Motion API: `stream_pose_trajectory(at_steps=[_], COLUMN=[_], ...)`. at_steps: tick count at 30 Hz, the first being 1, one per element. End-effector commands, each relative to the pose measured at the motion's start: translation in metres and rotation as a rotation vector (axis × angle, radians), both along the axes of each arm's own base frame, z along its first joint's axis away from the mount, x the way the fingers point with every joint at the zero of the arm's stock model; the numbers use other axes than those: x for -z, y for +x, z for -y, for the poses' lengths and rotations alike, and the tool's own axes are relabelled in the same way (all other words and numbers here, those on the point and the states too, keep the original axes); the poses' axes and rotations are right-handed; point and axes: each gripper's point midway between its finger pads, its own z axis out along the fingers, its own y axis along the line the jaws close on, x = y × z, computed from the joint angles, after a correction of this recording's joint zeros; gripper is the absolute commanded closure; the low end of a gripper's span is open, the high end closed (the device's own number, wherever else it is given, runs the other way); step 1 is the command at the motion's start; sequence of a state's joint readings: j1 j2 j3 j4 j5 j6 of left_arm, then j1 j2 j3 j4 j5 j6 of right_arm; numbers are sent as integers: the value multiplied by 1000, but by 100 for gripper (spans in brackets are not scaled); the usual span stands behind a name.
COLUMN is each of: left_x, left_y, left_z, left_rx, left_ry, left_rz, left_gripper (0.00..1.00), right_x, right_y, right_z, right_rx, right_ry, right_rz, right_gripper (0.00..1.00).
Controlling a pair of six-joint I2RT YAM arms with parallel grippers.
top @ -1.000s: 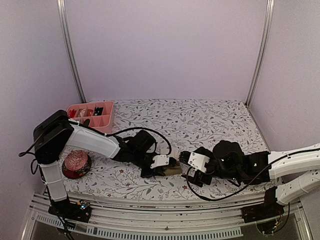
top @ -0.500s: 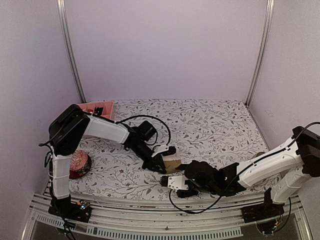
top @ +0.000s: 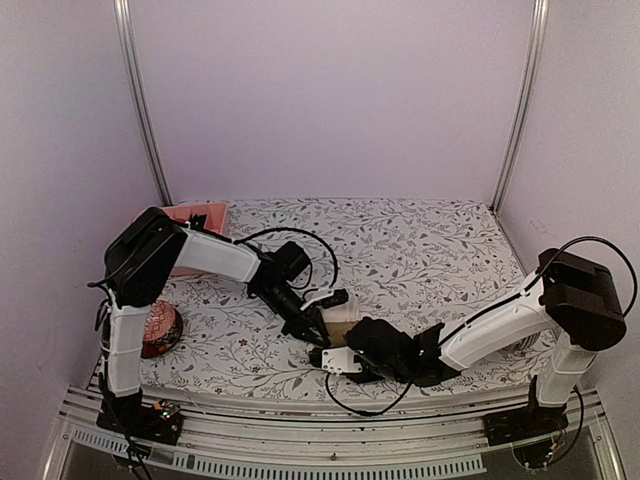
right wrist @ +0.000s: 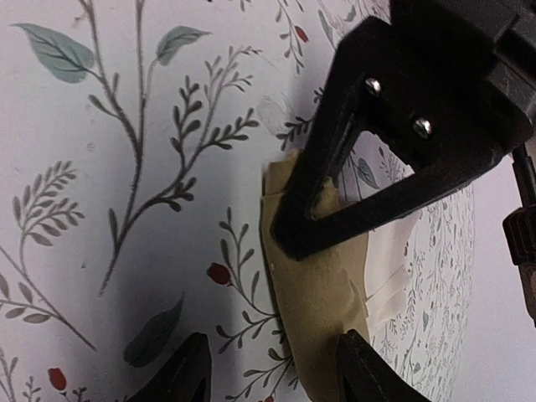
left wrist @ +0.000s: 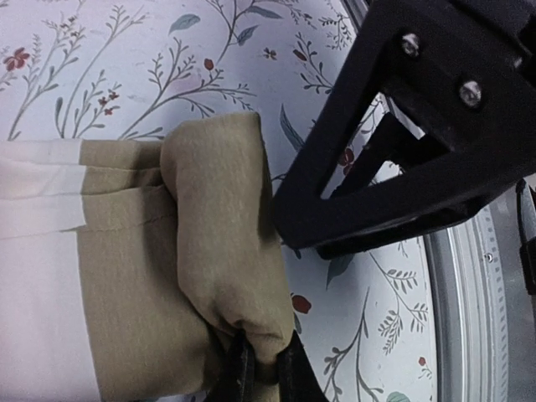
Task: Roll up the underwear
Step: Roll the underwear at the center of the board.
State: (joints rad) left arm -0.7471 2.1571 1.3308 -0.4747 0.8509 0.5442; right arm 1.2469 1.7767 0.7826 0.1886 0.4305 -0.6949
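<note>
The tan underwear [top: 345,324] lies folded on the floral table near the front edge, its pale band [left wrist: 38,251] to one side. My left gripper [top: 318,335] is shut on a thick fold of the tan underwear [left wrist: 218,234], and the cloth bulges out just above the pinched fingertips of the left gripper [left wrist: 264,373]. My right gripper [top: 342,358] sits just in front of the cloth. In the right wrist view the right gripper [right wrist: 272,373] is open. One finger [right wrist: 360,368] rests over the tan underwear [right wrist: 318,293] and the other finger [right wrist: 188,373] is over bare table.
A pink compartment tray [top: 185,215] stands at the back left. A dark red bowl [top: 158,330] sits by the left arm's base. The table's front edge [top: 300,392] runs close below both grippers.
My right arm has swung left along the front edge to the cloth, and its jaws have narrowed. The left gripper has kept its hold and shifted slightly back with the fold.
</note>
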Motion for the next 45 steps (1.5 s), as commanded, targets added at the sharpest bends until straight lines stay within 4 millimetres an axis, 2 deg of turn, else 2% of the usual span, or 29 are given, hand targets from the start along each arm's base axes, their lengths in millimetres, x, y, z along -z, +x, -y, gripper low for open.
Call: stream_pose_trajectory(at_steps=[1, 8, 15, 18, 20, 25, 28, 29, 30, 32, 36, 45], left_x=[37, 36, 35, 33, 29, 12, -4, -4, -20, -33, -54, -82], left_y=[-11, -12, -12, -12, -12, 0, 9, 8, 12, 15, 23, 29], left_z=[-27, -28, -28, -29, -31, -33, -34, -37, -37, -38, -41, -55], left_rx=[-30, -31, -32, -28, -27, -63, -96, -105, -116, -131, -170, -233], left_ry=[165, 162, 161, 163, 162, 133, 100, 97, 62, 18, -64, -213], left_rz=[-100, -110, -110, -101, -86, 38, 129, 148, 198, 264, 398, 659], left_gripper=[100, 100, 100, 98, 89, 48, 26, 18, 13, 4, 1, 2], right_x=[5, 20, 29, 33, 36, 42, 46, 47, 48, 49, 50, 47], right_y=[19, 23, 22, 21, 14, 1, -5, -6, -7, -8, -12, -22], right_z=[0, 6, 7, 8, 5, 7, 9, 10, 10, 10, 6, 0], right_rx=[41, 55, 61, 67, 57, 66, 68, 73, 76, 85, 84, 90], right_ry=[-19, -56, -76, -87, -86, -97, -100, -96, -95, -88, -75, -75], right_rz=[46, 42, 9, -26, -83, -201, -279, -308, -334, -387, -495, -737], right_gripper=[47, 50, 75, 80, 83, 86, 86, 86, 86, 86, 86, 82])
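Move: The left gripper still pinches the left end of the underwear's brown roll. The roll's right end, which the half-open right gripper goes for, lies about 2 cm ahead of the right fingers, hardly to their left and 1 cm lower; from the left fingers it is some 6 cm to the right, level with them. The flat white part lies about 10 cm ahead and 3 cm left of the right fingers, some 3 cm lower. Slide the right gripper about 2.5 cm forward onto the right end of the roll, sink slightly and pinch it closed. Once it has hold, open the left gripper wide, let go of the left end and draw away leftward and up, about 5 cm each, turning back. Meanwhile tip the right hand some 25 degrees forward-down, still gripping and easing 2 cm left. ##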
